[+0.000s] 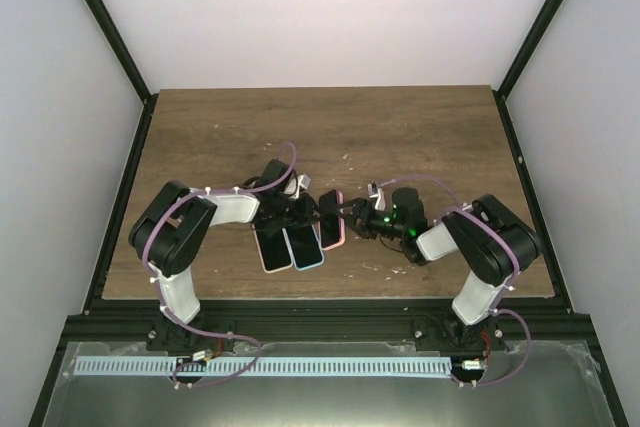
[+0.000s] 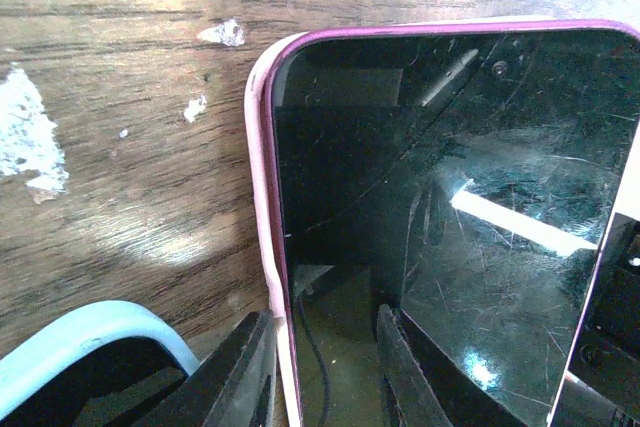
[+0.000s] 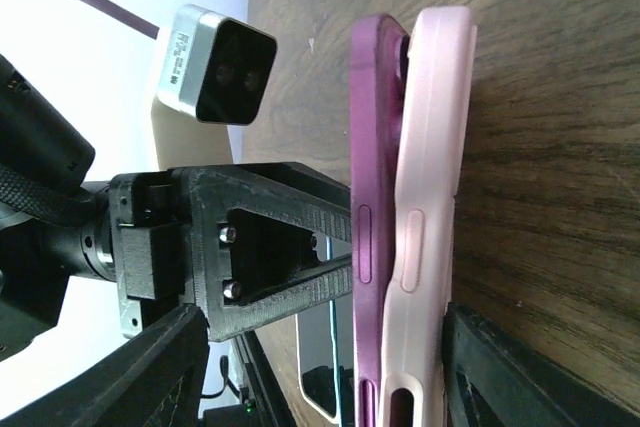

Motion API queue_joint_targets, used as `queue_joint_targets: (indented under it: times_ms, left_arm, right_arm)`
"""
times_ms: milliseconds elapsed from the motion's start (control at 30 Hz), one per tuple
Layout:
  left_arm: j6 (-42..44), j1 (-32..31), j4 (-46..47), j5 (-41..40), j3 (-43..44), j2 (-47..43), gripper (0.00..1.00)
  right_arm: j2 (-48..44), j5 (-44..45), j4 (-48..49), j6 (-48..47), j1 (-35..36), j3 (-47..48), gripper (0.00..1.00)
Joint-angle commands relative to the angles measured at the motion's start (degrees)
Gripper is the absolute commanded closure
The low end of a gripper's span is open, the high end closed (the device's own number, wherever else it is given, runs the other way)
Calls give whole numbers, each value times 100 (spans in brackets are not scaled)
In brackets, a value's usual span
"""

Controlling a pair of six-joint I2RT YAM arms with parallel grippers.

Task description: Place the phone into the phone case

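Note:
The phone (image 1: 331,217), purple-edged with a black screen, lies on the pale pink case (image 1: 343,234), both tilted up with their right side off the table, between both arms. In the right wrist view the phone (image 3: 375,147) rests on top of the case (image 3: 432,147), its edge standing proud and not seated. My left gripper (image 2: 320,372) is open astride the long edge: one finger on the screen (image 2: 450,197), the other outside the case rim (image 2: 262,197). My right gripper (image 3: 345,377) is open wide around the phone and case; one finger (image 3: 510,372) is next to the case, the other stands clear.
Two other phones lie left of the pink one: one in a light blue case (image 1: 306,247), whose corner also shows in the left wrist view (image 2: 100,327), and one in a whitish case (image 1: 274,250). The left wrist camera (image 3: 215,67) hangs close above the phone.

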Motion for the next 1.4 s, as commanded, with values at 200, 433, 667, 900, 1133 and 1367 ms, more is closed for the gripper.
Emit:
queue_joint_targets:
  times_ms: [200,433,667,900,1133,1367]
  left_arm:
    - [93,-76,205,45,-85,-42,69]
    - [29,-60,246,70,-82,-76,68]
    - [-38,-1,145,127,8,-339,68]
    - [-53,210,-225,177,235,-1110,59]
    - [81,531,-773,359,267,-2103,40]
    - [274,720,-963,873,314,-2889,23]
  right_arm:
    - [-114,-312,-1030,-692,185,547,52]
    - [-278,42,-1770,-1153,188,681,74]
    - [-466,275,-2179,-1623,190,715,85]
    - [-1080,458,-2323,-1854,183,651,86]
    - [-1980,214,-2281,-1968,187,501,87]
    - [-3088,-177,-2443,-2254,188,423,87]
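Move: The phone half set in the pink case is propped on a slant between the hands. Its middle is about 4 cm right of the left hand, 2 cm back and 2 cm up; from the right hand it is some 4 cm left, 2 cm back and 3 cm down. From the left hand, the blue-cased phone lies 8 cm back and 2 cm left, the beige-cased one 8 cm back and 10 cm left, both about 2 cm lower. Sink the right gripper about 2 cm over the raised edge of phone and pink case and close it to pinch both together, tipping the fingers down some 10 degrees; keep the left fingertips against the screen side meanwhile. Then lift the right hand about 11 cm, still gripping and rolling, while the left hand comes free, opens wide and climbs some 17 cm, drifting slightly left. ##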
